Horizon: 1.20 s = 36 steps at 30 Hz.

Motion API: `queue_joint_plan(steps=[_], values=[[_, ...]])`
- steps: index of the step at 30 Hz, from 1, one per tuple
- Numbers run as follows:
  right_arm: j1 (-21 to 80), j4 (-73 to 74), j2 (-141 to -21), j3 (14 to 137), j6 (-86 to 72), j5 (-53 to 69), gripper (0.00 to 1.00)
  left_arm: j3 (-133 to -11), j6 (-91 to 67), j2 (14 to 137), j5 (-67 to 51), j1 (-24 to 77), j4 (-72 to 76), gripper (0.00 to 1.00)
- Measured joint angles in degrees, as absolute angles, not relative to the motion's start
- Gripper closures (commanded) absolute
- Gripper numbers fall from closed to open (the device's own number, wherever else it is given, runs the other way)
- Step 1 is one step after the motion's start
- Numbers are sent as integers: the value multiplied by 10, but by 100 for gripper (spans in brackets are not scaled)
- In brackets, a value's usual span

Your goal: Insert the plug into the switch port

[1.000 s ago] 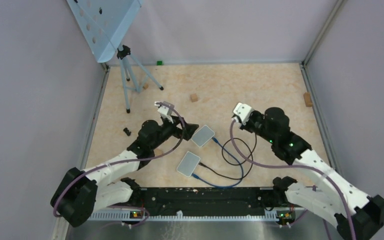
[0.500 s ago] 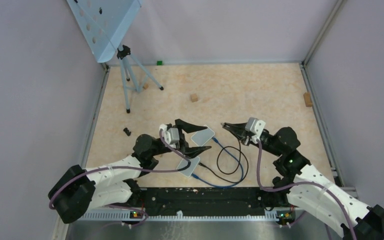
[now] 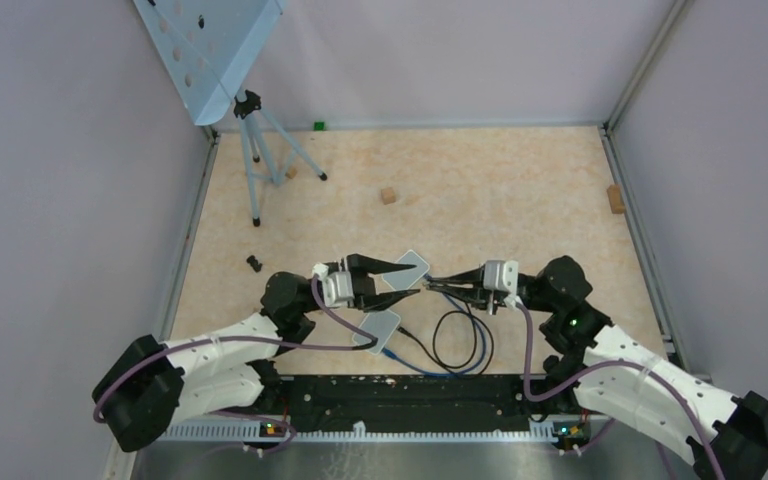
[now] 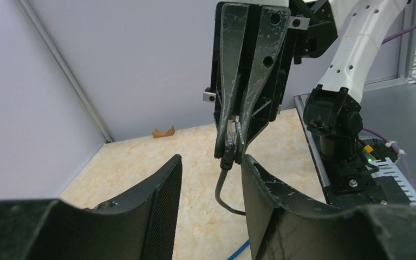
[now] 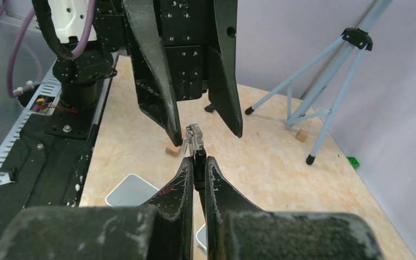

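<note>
My right gripper [image 5: 199,161] is shut on the plug [image 5: 194,138], whose clear tip sticks out past the fingertips, pointing at the left gripper. Its black cable [image 4: 223,187] hangs down in a loop. My left gripper [image 4: 211,162] faces it, jaws apart. The plug [image 4: 232,145] stands between them, close to the right finger [image 4: 265,189], and I cannot tell whether they touch. Two pale grey switch boxes lie on the table below, one [image 3: 415,261] partly under the left fingers, the other [image 3: 377,326] nearer the bases. The ports are hidden.
A blue cable [image 3: 460,368] runs beside the black loop. A light blue tripod [image 3: 257,165] carrying a perforated panel stands at the back left. Small wooden blocks [image 3: 388,195] [image 3: 615,198], a green cube [image 3: 318,126] and a small black part [image 3: 254,263] lie scattered.
Both arms swung in toward the middle and now face each other tip to tip. The right gripper carried the plug left; the left jaws have narrowed around it.
</note>
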<state>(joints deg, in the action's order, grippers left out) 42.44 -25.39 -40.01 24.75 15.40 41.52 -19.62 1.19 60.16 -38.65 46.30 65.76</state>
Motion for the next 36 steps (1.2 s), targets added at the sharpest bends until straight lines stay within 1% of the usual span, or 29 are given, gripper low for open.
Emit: queue_joint_plan(steps=[4,10,15,18,26,28,29,30,31,32,34,35,36], values=[[426,-253,-403,248,152,427,100,-196,18,590,-412,463,657,50],[428,-253,-422,248,151,435,100,-212,25,602,-471,468,643,51],[432,-244,-437,248,152,442,100,-222,33,610,-498,473,629,57],[433,-241,-438,248,152,447,100,-227,43,611,-507,475,614,59],[434,-235,-435,248,152,460,100,-240,58,620,-514,476,582,78],[434,-233,-434,248,152,460,99,-246,60,622,-514,476,573,86],[434,-231,-432,248,152,460,98,-249,60,623,-514,476,568,91],[434,-229,-430,248,153,459,95,-251,61,623,-515,476,565,97],[434,-228,-430,248,154,459,92,-252,60,624,-515,476,563,100],[434,-226,-429,248,154,457,87,-253,59,624,-514,476,561,100],[434,-224,-428,248,156,455,66,-255,57,624,-511,476,554,100],[434,-224,-427,248,158,455,51,-256,55,624,-507,476,551,100],[434,-223,-427,247,158,454,44,-257,49,624,-498,477,547,100]])
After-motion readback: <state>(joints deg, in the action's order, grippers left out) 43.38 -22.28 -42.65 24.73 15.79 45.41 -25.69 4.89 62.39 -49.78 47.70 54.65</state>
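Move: The black cable's clear plug, upright in the right fingertips, is roughly 3 cm to the left hand's right, 1 cm back and 1 cm higher. Below that hand by some 27 cm lie the far switch, about 16 cm ahead and 2 cm left, and the near switch, about 2 cm ahead and 8 cm left. From the right hand, the plug is 1 cm left and 1 cm up, level fore and aft; the half-open left fingertips wait about 4 cm left and 1 cm ahead, at its height. The left fingers shut on the clear plug, pinching it above its black boot, after that hand draws back about 3 cm, then works some 2 cm right and a little down, turning roughly 10 degrees clockwise. The right hand, still gripping, sinks about 2.5 cm and eases back 1 cm; only at the very end do its fingers open and let go. ##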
